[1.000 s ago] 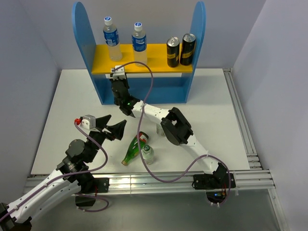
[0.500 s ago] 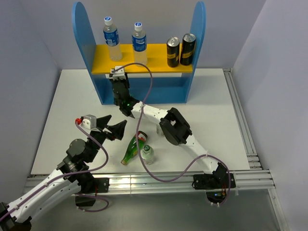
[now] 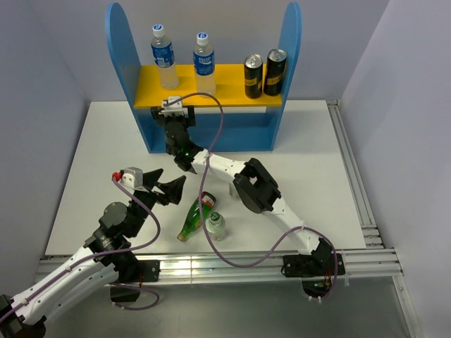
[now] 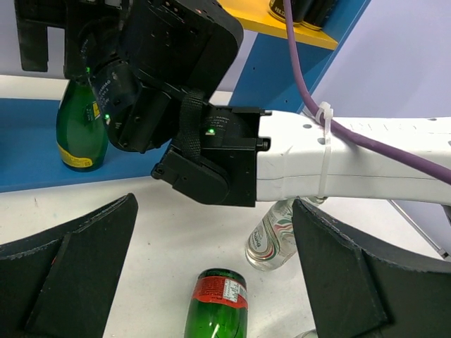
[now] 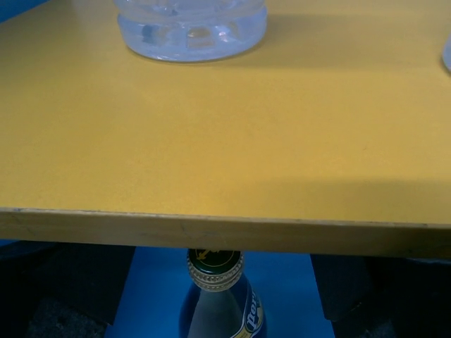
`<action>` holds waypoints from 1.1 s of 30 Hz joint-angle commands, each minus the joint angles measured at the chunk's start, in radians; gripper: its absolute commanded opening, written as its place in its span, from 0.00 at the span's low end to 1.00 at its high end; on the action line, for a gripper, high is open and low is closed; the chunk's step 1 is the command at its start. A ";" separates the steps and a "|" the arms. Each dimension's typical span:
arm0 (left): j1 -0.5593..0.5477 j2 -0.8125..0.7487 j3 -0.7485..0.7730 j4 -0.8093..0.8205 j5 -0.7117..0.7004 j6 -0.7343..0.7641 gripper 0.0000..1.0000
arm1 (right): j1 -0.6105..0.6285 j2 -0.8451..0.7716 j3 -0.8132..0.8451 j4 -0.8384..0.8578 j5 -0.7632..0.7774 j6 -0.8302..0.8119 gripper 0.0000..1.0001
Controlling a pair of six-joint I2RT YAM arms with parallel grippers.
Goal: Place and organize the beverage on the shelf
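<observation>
The shelf (image 3: pixel 118 49) holds two clear blue-label bottles (image 3: pixel 163 56) (image 3: pixel 204 62) on its yellow board (image 3: pixel 229 95). A dark green bottle (image 4: pixel 80 127) stands upright on the blue base under that board. Its cap (image 5: pixel 214 267) shows between the fingers of my right gripper (image 5: pixel 215 299), which is open and not touching it. A second green bottle (image 3: pixel 194 219) lies on the table beside a short clear bottle (image 3: pixel 215 226). Another short clear bottle (image 4: pixel 272 238) lies under the right arm. My left gripper (image 3: pixel 173 177) hovers open just left of the lying green bottle (image 4: pixel 218 308).
Two black-and-gold cans (image 3: pixel 263 73) stand at the right of the yellow board. The right arm (image 3: pixel 252 184) stretches across the middle of the table to the shelf. A purple cable (image 3: pixel 220 120) loops over it. A metal rail (image 3: pixel 352 183) edges the table's right side.
My right gripper has opened and let go of the green bottle, which now stands on the shelf's blue base. The left arm has barely moved.
</observation>
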 commanded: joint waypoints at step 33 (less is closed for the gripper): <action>0.001 0.068 0.114 -0.241 -0.135 -0.159 0.96 | 0.227 -0.686 -0.829 0.298 0.241 0.006 1.00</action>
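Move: The right hand still stands around the green bottle on the lower shelf, whose middle is about 1 cm ahead and 2 cm below. The standing clear bottle on the table lies some 21 cm back, 23 cm to its right and 10 cm lower. The lying green bottle is about 29 cm back, 9 cm right and 15 cm below. From the left hand, the standing clear bottle is roughly 8 cm ahead, 20 cm right and 11 cm lower. Straight back out of the lower shelf and to its right, the right hand withdraws some 12 cm back and 6 cm right at nearly level height, its already open fingers leaving the shelved green bottle and heading towards the standing clear bottle. Late on, the open left hand shifts about 3 cm right and 2 cm back and turns some 10 degrees clockwise, seemingly shoved by the right wrist passing close to its fingertips. ##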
